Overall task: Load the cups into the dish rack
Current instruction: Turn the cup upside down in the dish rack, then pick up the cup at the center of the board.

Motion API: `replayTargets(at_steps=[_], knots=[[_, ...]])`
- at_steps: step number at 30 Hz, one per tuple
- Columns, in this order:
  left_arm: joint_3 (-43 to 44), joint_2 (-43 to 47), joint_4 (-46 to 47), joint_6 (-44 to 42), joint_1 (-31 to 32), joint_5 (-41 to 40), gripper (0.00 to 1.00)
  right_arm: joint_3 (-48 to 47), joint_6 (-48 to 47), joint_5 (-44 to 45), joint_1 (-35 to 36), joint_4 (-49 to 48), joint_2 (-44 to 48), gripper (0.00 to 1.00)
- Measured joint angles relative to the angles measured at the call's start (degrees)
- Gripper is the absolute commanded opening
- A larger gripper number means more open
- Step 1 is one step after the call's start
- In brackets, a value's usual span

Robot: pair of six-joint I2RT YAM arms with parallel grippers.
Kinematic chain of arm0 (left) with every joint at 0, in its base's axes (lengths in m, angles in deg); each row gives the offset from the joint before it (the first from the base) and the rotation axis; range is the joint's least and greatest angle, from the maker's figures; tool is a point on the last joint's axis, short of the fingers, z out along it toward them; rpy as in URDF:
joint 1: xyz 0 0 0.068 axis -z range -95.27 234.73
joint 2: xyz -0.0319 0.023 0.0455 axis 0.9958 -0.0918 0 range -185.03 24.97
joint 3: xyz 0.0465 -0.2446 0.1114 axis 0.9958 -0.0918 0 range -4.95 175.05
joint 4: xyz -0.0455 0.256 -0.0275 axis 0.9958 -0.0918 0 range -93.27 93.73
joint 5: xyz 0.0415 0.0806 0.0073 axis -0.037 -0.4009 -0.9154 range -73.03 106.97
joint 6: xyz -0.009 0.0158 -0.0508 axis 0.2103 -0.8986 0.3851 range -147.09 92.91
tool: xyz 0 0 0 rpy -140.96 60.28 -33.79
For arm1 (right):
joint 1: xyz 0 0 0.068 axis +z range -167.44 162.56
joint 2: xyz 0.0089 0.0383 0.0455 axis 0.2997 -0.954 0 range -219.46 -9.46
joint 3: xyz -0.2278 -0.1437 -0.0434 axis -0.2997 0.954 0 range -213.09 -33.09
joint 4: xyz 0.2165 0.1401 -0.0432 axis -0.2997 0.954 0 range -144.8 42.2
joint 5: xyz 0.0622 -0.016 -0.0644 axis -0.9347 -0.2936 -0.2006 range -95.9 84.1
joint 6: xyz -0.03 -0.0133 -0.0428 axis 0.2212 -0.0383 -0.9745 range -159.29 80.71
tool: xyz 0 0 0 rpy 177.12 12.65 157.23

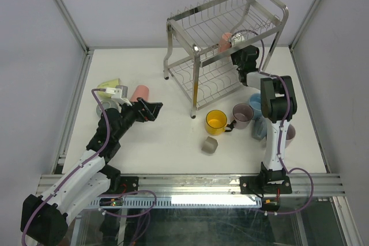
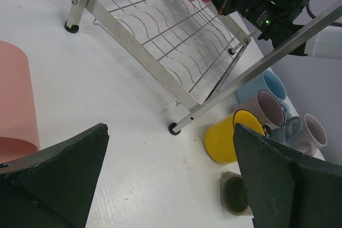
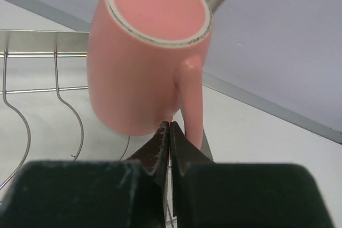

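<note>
A pink cup [image 1: 225, 41] stands upside down on the lower tier of the steel dish rack [image 1: 196, 82]. My right gripper [image 1: 235, 45] is shut, its tips touching that cup [image 3: 144, 68] low down beside the handle. My left gripper [image 1: 151, 109] hangs open over the table with nothing between its fingers. A second pink cup [image 1: 139, 93] lies just left of it. A yellow cup [image 1: 216, 121], a mauve cup [image 1: 242, 114], a small grey-beige cup [image 1: 209, 146] and a light blue cup [image 1: 255, 103] sit on the table right of the rack's front leg.
A pale yellow-green cup [image 1: 108, 89] lies at the far left behind the left arm. A grey-blue cup [image 1: 259, 128] and another mauve cup [image 1: 289, 134] crowd round the right arm's upright link. The rack's lower wire shelf [image 2: 160, 36] holds the upside-down pink cup in the left wrist view.
</note>
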Motion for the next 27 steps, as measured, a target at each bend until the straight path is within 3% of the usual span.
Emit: replayTargets(at_steps=[3, 6, 11, 17, 27], knots=[[0.04, 0.04, -0.04, 0.00, 0.02, 0.00, 0.99, 0.02, -0.02, -1.75, -0.11, 0.02, 0.04, 0.17], [0.07, 0.22, -0.11, 0.00, 0.02, 0.00, 0.99, 2.14, -0.44, -8.52, -0.46, 0.44, 1.31, 0.22], [0.07, 1.05, -0.31, 0.00, 0.02, 0.00, 0.99, 6.88, -4.02, -17.79, -0.13, 3.43, 5.29, 0.26], [0.07, 1.33, -0.39, 0.00, 0.02, 0.00, 0.99, 8.59, -12.07, -20.17, 1.49, 5.92, 7.15, 0.34], [0.09, 2.01, -1.40, -0.63, 0.02, -0.11, 0.99, 16.72, -25.31, -24.11, 1.68, 12.57, 15.41, 0.35]])
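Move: The pink cup stands base-up in the rack just past the right hand's shut fingertips, its middle about 5 cm ahead, 3 cm left and 1 cm higher. The light blue cup is some 27 cm back and 9 cm right, the brown-grey cup some 31 cm back and 5 cm right, both about 8 cm lower. From the left hand the pink cup lies roughly 40 cm ahead, 28 cm right and 6 cm lower. Backing about 10 cm and leftward from the pink cup, the right hand swings counter-clockwise and opens partway. ##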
